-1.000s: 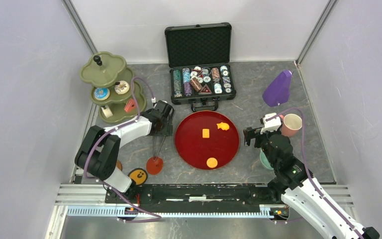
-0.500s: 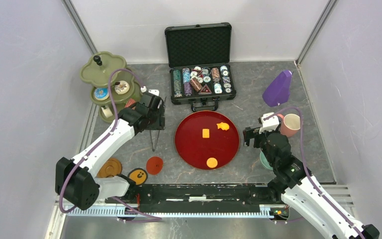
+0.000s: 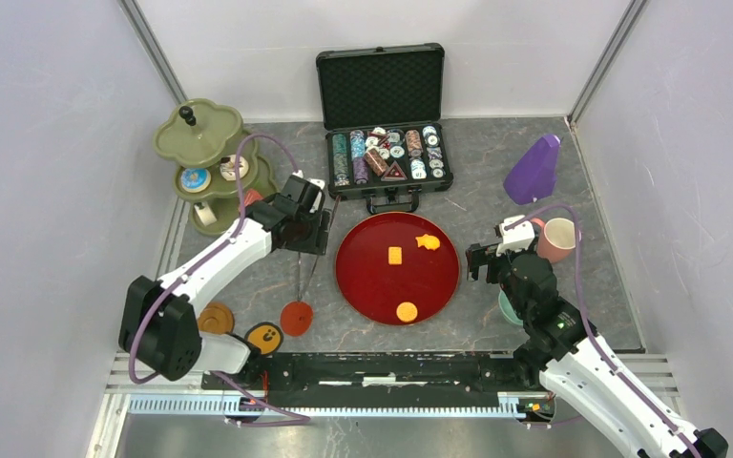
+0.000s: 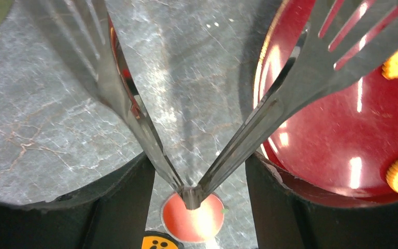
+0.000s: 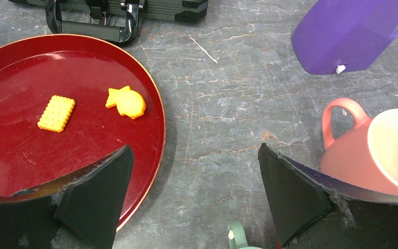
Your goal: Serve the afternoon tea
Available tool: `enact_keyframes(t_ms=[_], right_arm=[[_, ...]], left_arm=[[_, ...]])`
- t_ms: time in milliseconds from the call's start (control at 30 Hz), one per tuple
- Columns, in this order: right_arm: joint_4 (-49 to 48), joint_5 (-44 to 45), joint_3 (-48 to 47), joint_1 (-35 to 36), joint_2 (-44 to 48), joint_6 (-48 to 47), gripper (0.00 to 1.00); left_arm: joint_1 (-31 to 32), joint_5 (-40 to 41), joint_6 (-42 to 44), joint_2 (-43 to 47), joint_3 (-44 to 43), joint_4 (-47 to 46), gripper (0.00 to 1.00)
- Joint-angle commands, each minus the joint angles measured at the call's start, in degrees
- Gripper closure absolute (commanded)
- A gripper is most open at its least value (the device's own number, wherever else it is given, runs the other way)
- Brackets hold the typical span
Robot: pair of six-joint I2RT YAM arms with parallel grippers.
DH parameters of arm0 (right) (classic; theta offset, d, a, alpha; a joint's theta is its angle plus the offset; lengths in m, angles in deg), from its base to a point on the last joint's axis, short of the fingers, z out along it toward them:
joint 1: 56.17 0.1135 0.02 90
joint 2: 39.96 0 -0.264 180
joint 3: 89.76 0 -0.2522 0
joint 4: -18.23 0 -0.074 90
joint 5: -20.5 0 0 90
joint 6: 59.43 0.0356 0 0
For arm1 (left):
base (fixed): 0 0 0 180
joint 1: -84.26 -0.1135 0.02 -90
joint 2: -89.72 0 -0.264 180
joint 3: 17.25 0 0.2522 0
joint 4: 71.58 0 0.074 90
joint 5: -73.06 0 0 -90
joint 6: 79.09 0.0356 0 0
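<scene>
My left gripper [image 3: 305,229] [image 4: 199,171] is shut on metal tongs [image 4: 269,111], pressing both arms; the hinge [image 4: 192,197] points toward me and hangs over an orange saucer [image 3: 296,317]. The tongs' heads run out of the top of the left wrist view. The olive-green stand [image 3: 196,143] at the back left carries donuts [image 3: 234,167]. Three orange biscuits [image 3: 394,255] lie on the dark-red tray [image 3: 363,286]. My right gripper [image 3: 496,250] [image 5: 194,176] stands open over bare table between the tray and the pink cup [image 5: 388,150]. The teal cup [image 5: 238,236] is mostly hidden under it.
An open black case of poker chips [image 3: 387,157] stands at the back centre, and a purple object [image 3: 533,170] at the back right. Two more saucers [image 3: 215,318] [image 3: 265,336] lie near the left arm's base. Grey walls close in both sides.
The left arm swung toward the stand and came back beside the red tray, carrying the tongs. Its jaws squeezed in a little. The right arm has stayed still.
</scene>
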Motion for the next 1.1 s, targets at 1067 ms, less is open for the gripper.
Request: enact_keyframes(t_ms=[1067], right_arm=[[-2.80, 0.05, 0.05, 0.16, 0.49, -0.13, 0.02]], left_arm=[[-0.03, 12.05, -22.10, -8.24, 12.44, -22.24, 0.01]])
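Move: My left hand holds the tongs, hinge end towards me. The bare table they are going to is about 3 cm ahead, 1 cm left and 11 cm below. The red tray's middle is some 18 cm right and 2 cm back. The red coaster is about 14 cm back and 6 cm left, the poker case about 23 cm ahead and 16 cm right. From my right hand that bare spot is about 35 cm left and 2 cm ahead, 15 cm below. I lower the tongs with my left hand onto the bare table between cake stand and tray, going forward about 5 cm while sinking about 6, turning some 20 degrees counter-clockwise overall. Then I open my fingers wide to let the tongs go, and draw back about 3 cm, edging left and sinking a bit further. ##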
